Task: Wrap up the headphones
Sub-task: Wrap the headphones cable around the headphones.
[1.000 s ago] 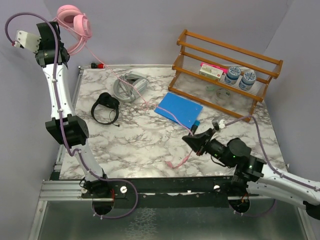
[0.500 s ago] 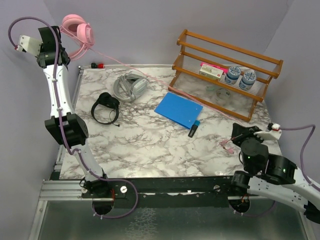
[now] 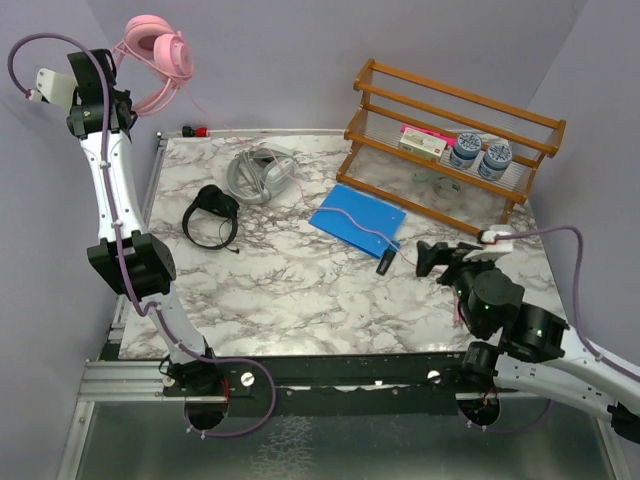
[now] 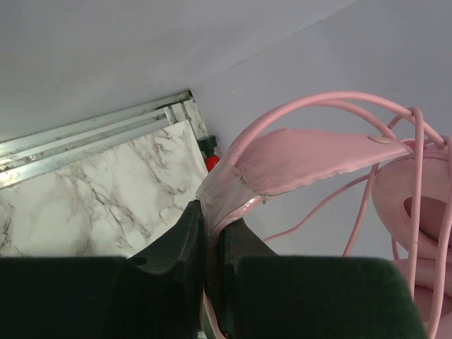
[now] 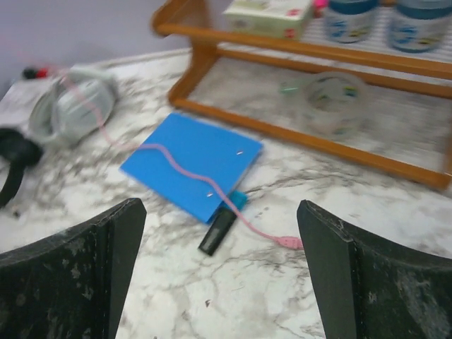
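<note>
The pink headphones (image 3: 160,55) hang high above the table's far left corner. My left gripper (image 3: 122,100) is shut on their headband (image 4: 311,152), pinched between its fingertips. Their pink cable (image 3: 362,229) droops down over the grey-white headphones (image 3: 258,172) and across the blue pad. It ends in a plug (image 5: 289,242) lying on the marble. My right gripper (image 3: 432,258) hovers open near that plug, nothing between its fingers (image 5: 332,261). The small black headphones (image 3: 212,215) lie on the left of the table.
A wooden rack (image 3: 450,130) at the back right holds two jars, a small box and a tape roll (image 5: 332,102). A blue pad (image 3: 357,218) lies in front of it, with a black marker (image 3: 385,262) at its near corner.
My right gripper has opened and let go of the pink cable's end, which now lies on the marble beside the blue pad. The right arm swung right, then partly back.
</note>
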Controlling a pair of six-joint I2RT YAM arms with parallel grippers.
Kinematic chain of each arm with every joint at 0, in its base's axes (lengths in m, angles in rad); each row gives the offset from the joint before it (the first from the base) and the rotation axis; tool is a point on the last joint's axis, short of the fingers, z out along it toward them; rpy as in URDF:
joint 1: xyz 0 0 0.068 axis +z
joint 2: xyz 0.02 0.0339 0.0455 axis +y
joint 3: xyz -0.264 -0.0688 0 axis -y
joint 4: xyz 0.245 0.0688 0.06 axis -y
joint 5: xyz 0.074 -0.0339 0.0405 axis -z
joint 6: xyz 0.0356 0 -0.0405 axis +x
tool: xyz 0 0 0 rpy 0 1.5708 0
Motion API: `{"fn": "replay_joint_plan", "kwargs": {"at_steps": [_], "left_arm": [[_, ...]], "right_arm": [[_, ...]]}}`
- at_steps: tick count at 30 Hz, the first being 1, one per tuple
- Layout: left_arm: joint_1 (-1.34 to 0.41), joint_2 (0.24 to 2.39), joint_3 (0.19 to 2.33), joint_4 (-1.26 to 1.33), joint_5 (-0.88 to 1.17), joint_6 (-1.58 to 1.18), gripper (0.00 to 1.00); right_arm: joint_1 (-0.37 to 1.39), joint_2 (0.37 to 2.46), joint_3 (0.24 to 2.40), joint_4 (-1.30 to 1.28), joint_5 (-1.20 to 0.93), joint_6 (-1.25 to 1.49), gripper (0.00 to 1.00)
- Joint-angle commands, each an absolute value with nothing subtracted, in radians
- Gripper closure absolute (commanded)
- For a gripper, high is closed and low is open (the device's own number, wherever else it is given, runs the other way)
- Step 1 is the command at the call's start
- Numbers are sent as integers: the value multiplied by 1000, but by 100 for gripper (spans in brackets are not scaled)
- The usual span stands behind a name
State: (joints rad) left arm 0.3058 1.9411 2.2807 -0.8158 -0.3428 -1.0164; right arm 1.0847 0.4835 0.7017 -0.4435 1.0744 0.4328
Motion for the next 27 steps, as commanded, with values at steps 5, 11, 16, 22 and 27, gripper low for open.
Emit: {"fn": "replay_joint_plan", "kwargs": {"at_steps": [5, 11, 16, 22, 27], "left_arm": [[275, 1774, 2231, -719, -108, -1069, 100], [188, 1646, 2123, -716, -34, -1026, 100], [74, 1523, 2030, -714, -22, -952, 100], [19, 1352, 1872, -717, 103, -940, 100], [2, 1232, 1789, -715, 192, -942, 100]], "right_arm": [[1086, 708, 604, 151, 416, -53, 3], [1062, 1008, 727, 343, 187, -113, 4], [905, 1150, 755, 576, -88, 27, 3], [725, 1345, 717, 963, -330, 157, 4], [646, 1543, 733, 1266, -434, 268, 3]]}}
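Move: The pink cable's stretch across the blue folder lies about 25 cm ahead of my empty right hand, 18 cm to its left and 19 cm below. The folder's middle is 23 ahead and 15 left, the marker 12 ahead and 8 left, both about 20 below. From my left hand, holding the pink headphones, that cable is some 7 cm back, 49 right and 29 below; the grey headphones lie 5 ahead, 26 right, the black ones 8 back, 15 right, both about 28 lower. I sweep my open right hand about 24 cm left, then forward some 10 cm over the blue folder towards the pink cable, turning counter-clockwise some 55 degrees and lifting its fingertips a little. Meanwhile my left hand keeps its pinch on the pink headband and carries it right, then also back and up, towards the right hand, turning clockwise some 40 degrees. ##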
